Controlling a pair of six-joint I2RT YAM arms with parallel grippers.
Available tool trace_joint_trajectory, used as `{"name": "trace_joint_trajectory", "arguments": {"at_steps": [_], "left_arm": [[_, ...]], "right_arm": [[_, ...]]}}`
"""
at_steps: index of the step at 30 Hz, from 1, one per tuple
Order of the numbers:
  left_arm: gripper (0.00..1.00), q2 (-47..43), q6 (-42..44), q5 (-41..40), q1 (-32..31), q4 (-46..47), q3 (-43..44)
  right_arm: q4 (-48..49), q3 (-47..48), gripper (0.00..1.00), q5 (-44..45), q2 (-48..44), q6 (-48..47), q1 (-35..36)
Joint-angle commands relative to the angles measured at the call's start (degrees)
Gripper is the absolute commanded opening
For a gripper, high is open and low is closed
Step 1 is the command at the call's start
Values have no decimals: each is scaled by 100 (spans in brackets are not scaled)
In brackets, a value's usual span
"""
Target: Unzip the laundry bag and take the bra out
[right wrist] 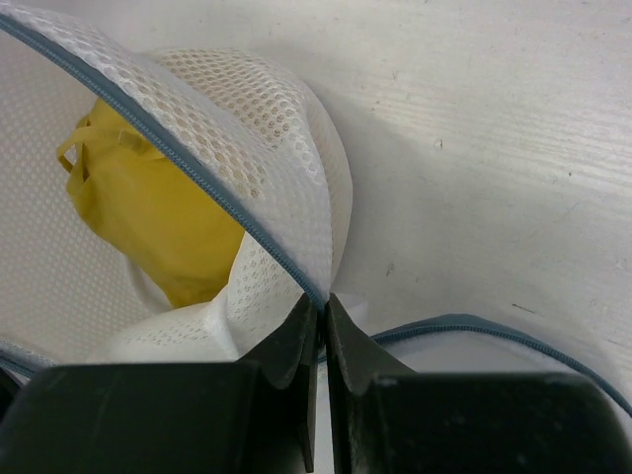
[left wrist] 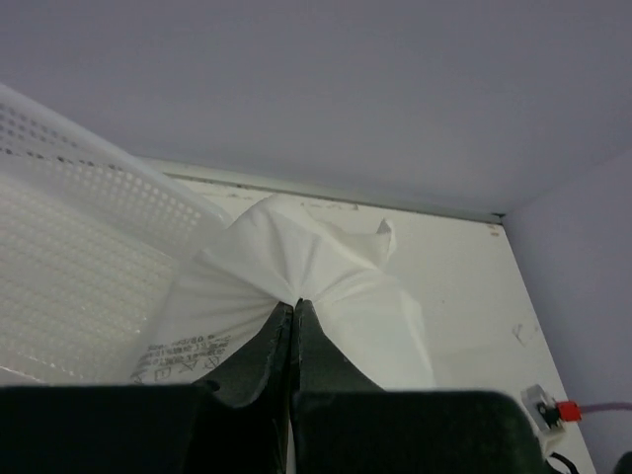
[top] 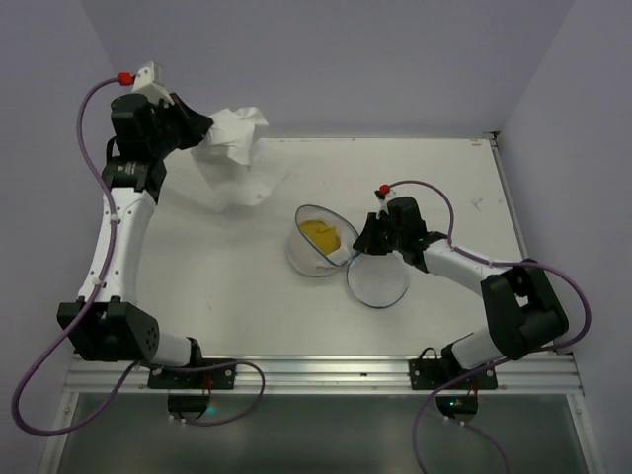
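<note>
The laundry bag [top: 302,257] lies unzipped in mid-table, its two white mesh halves spread apart. One half tilts up and holds the yellow bra [top: 320,233]; the other half [top: 377,282] lies flat beside it. In the right wrist view the bra [right wrist: 158,217] sits inside the mesh bowl [right wrist: 267,148]. My right gripper [right wrist: 323,298] [top: 357,251] is shut on the grey-blue zipper rim where the halves join. My left gripper [left wrist: 295,302] [top: 204,131] is raised at the far left, shut on a bunch of white fabric [left wrist: 296,257].
The white fabric [top: 237,153] hangs from the left gripper and carries a printed care label. A white lattice basket wall [left wrist: 69,257] shows at the left of the left wrist view. The back wall stands close behind.
</note>
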Motion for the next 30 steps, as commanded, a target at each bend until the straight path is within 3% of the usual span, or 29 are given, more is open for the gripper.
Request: {"name": "trace_joint_trajectory", "arguments": {"at_steps": [1,12,21,30], "left_arm": [[0,205,144,-82,459,-67,888],[0,1444,618,480,811,-252,2620],[0,2376,820,1324,943,47,2797],[0,3281,1936,429,1242,-67,2753]], "right_arm": [[-76,254,6,-48,-152,-105,-3],[-156,457,3,-180,15,-149,-3],[-252,509,3,-259,51,-175,-3],[-428,448,3,-233,24,-228,-12]]}}
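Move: The left hand, holding the white garment high up, has the white basket about 18 cm ahead, 13 cm to its left and some 32 cm below; the laundry bag lies roughly 9 cm back and 23 cm to its right, about as low. The right hand pinches the bag's corner: the yellow garment is about 8 cm left and 4 cm ahead of it, the basket some 43 cm left and 30 cm ahead. Still pinching the white garment, the left hand carries it about 13 cm forward and 9 cm left towards the basket, first arching up some 9 cm, then sinking about 15 cm while reaching on; the fingers tip up about 10 degrees and level again. The right hand keeps its pinch on the bag's zipped edge, rising about a centimetre. ##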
